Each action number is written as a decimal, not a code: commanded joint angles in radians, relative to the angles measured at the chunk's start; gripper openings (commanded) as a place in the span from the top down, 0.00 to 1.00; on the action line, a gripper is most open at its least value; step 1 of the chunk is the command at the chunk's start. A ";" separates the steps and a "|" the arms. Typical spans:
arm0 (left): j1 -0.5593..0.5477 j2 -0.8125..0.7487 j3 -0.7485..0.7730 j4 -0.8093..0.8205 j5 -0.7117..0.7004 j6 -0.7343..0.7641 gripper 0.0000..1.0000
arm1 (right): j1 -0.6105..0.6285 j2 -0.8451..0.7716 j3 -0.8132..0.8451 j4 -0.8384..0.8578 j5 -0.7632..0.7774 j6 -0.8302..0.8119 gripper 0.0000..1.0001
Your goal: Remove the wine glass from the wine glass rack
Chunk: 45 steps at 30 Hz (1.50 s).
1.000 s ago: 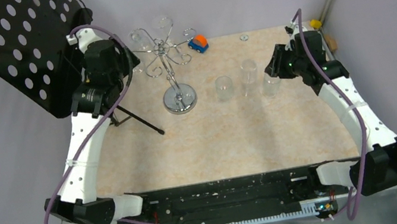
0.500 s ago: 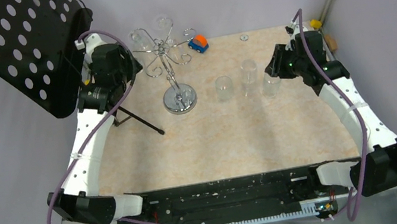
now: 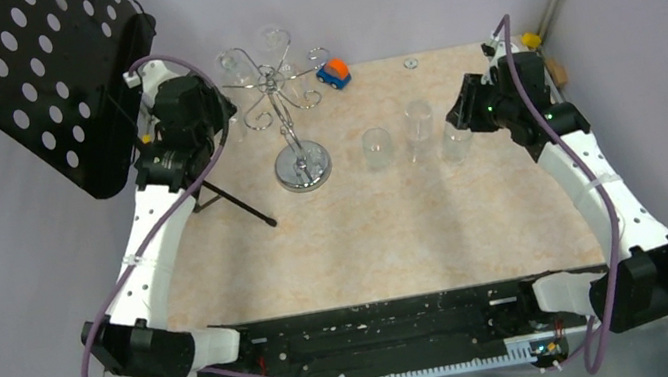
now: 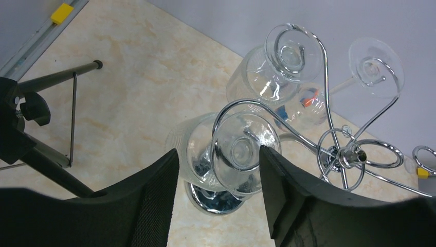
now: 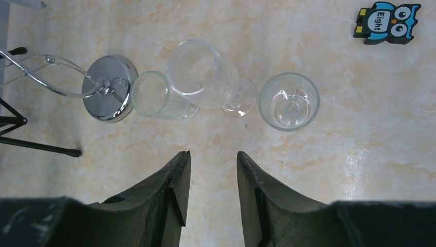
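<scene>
The chrome wine glass rack [image 3: 279, 91] stands at the back left of the table on its round base [image 3: 303, 167]. In the left wrist view a wine glass [image 4: 246, 149] hangs upside down from one curled arm [image 4: 231, 110]. My left gripper [image 4: 218, 152] is open around it. The right finger [image 4: 272, 175] touches the rim of the glass's foot, while the left finger [image 4: 159, 180] stands clear of the bowl. Two more glasses [image 4: 280, 72] [image 4: 375, 67] hang on other arms. My right gripper [image 5: 213, 153] is open over bare table with nothing between its fingers.
Three glasses [image 3: 376, 148] [image 3: 420, 129] [image 3: 454, 142] stand on the table right of the rack. A black perforated music stand [image 3: 30, 85] rises at the back left, its tripod leg [image 3: 242, 208] reaching onto the table. A small toy car [image 3: 333, 72] sits behind the rack.
My left gripper has moved down a little, and its jaws have narrowed around the hanging glass. The right arm has not moved.
</scene>
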 commanded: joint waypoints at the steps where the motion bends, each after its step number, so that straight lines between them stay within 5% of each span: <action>1: 0.019 -0.025 -0.010 0.067 0.000 -0.016 0.41 | -0.004 -0.033 -0.007 0.029 0.004 -0.002 0.60; 26: 0.025 -0.048 0.026 0.082 0.087 -0.082 1.00 | -0.005 -0.048 -0.020 0.038 0.009 -0.001 0.60; 45: 0.025 -0.175 -0.156 0.391 0.008 -0.195 1.00 | -0.006 -0.046 -0.021 0.040 0.012 -0.007 0.60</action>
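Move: The hanging wine glass is already at the left fingertips: its foot is between and just ahead of the open fingers, and its middle is about 1 cm ahead, 1 cm right and 7 cm below. The rack's centre post is some 4 cm ahead and 10 cm right, about level. Another hanging glass is roughly 9 cm ahead, 2 cm right and 7 cm below. From the idle right hand, the wine glass lies some 42 cm left, 9 cm ahead and 3 cm higher. The left hand stays almost in place at the rack's hook while its fingers close from about two-thirds open to shut, pinching the glass's thin foot. It rises about 2.5 cm as they shut, easing roughly 1 cm to the right and then partly back, and keeps its grip while the wrist rolls its left side down and tips the fingers upward, each by some 10 degrees. ##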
